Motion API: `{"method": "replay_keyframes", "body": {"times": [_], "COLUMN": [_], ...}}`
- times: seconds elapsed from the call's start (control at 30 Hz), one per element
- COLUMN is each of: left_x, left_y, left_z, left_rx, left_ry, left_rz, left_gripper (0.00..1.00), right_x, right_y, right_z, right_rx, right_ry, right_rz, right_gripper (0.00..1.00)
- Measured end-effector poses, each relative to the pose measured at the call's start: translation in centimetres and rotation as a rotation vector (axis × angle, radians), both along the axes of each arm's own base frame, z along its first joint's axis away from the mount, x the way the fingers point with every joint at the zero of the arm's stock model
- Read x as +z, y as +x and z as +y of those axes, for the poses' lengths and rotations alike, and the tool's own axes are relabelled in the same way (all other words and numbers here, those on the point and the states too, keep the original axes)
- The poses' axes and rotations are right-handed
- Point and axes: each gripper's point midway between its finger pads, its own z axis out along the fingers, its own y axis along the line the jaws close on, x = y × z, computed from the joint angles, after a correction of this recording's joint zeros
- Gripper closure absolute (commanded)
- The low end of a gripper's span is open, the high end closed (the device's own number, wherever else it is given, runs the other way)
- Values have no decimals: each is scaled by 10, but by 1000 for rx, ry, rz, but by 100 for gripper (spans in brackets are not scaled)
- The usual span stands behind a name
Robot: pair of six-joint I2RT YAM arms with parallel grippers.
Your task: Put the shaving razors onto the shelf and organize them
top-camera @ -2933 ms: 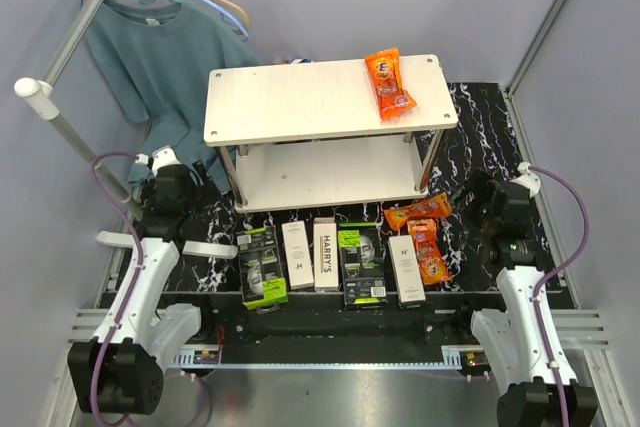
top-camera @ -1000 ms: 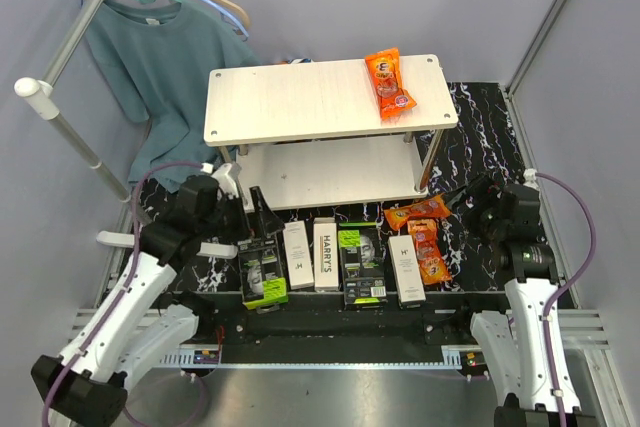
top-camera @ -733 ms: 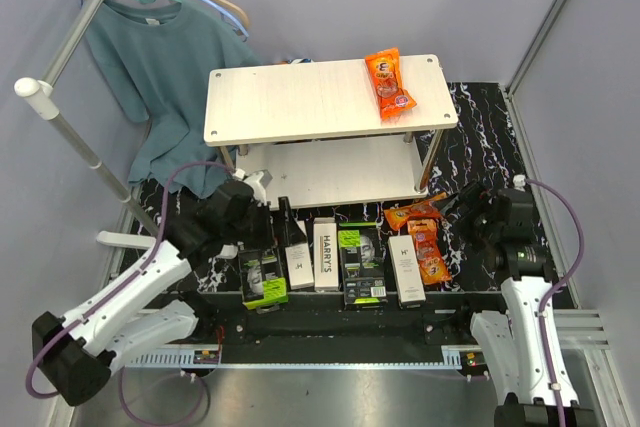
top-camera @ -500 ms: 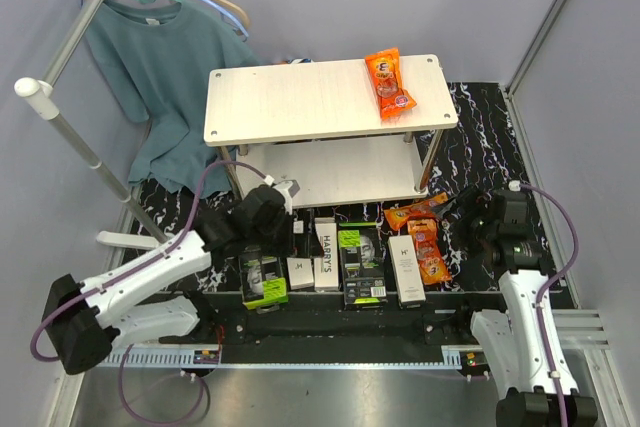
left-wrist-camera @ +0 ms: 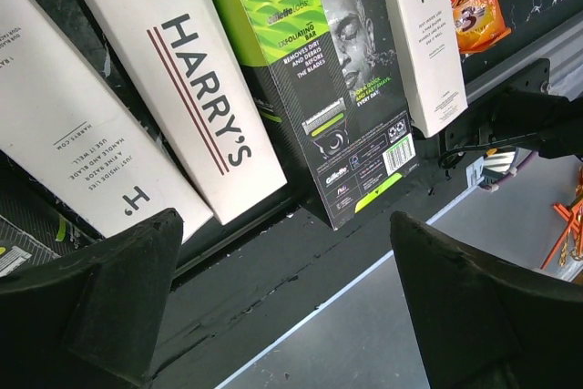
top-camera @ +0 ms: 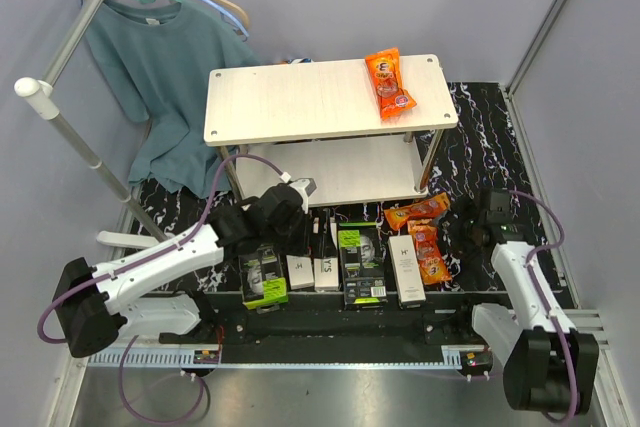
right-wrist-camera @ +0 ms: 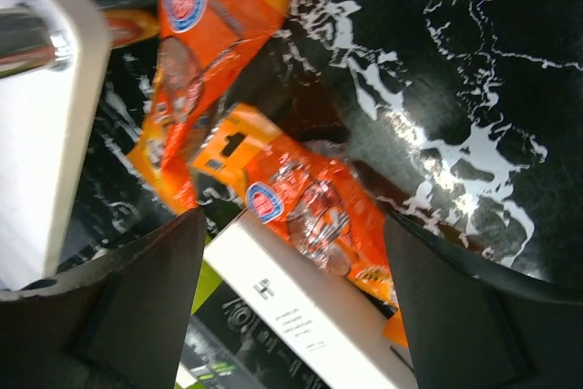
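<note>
Five shaving razors lie in a row near the table's front edge: a black-and-green box (top-camera: 263, 277), two slim white boxes (top-camera: 298, 270) (top-camera: 325, 269), a second black-and-green box (top-camera: 362, 265) and a third white box (top-camera: 404, 269). My left gripper (top-camera: 315, 237) hovers open over the two white boxes; its view shows the "HARRY'S" box (left-wrist-camera: 182, 107) and the green box (left-wrist-camera: 337, 88) beyond the open left gripper (left-wrist-camera: 287, 307). My right gripper (top-camera: 458, 229) is open above the orange packets and the white box (right-wrist-camera: 310, 316). The shelf (top-camera: 300, 102) stands behind, with no razor box on it.
One orange razor packet (top-camera: 389, 84) lies on the shelf's top board, two more (top-camera: 418, 210) (top-camera: 430, 252) on the table by the right white box. A teal shirt (top-camera: 160, 57) hangs on a rack (top-camera: 70, 117) at the back left. A black rail (top-camera: 330, 322) runs along the front edge.
My left arm has swung from the table's left side rightward, over the row of razor boxes. My right arm has shifted forward and down toward the orange packets.
</note>
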Motion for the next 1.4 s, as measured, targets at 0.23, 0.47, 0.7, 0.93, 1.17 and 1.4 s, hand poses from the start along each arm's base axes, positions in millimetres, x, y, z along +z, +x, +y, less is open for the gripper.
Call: {"method": "replay_keyframes", "body": {"times": [0.23,0.47,0.7,0.93,1.17,1.4], "left_x": [-1,-1,-1,-3,-3,-4], "left_y": [0,0,0,0,0,0], "left_z": [1,1,1,1,1,1], "left_rx": [3,3,4,7,8,8], "left_ry": [4,6,8,12,12,15], "left_rz": [-1,-1,2,8,10,13], "left_gripper": [1,1,1,1,1,1], "right_x": [-29,-40,-44,-55,-47,-2], "right_y": [7,17,24,16,12,10], "right_z": [-2,0,16,20,20,19], "right_rx": [35,68,112,116,111,109], "right_ry": [-18,-19,42,58,58,41], "right_rz": [54,15,-38,-5,-16,-127], "right_gripper": [17,27,54,100,100,100]}}
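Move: Some 4 cm to the right hand's left, about level with it and 6 cm below, lies the near orange razor packet. The white razor box is about 5 cm farther left and 4 cm nearer than that packet; the far orange packet lies roughly 9 cm ahead and 7 cm left of the hand, and the black-green box about 20 cm left and 3 cm back. From the left hand, the near packet is some 25 cm right, 4 cm ahead and 13 cm below. Sinking about 5.5 cm onto the near orange packet with fingers wide, the right hand edges a couple of centimetres forward and left, turning slightly counter-clockwise. Low down, its fingers close and pinch the packet towards its far right side, then carry it about 5 cm straight up. ##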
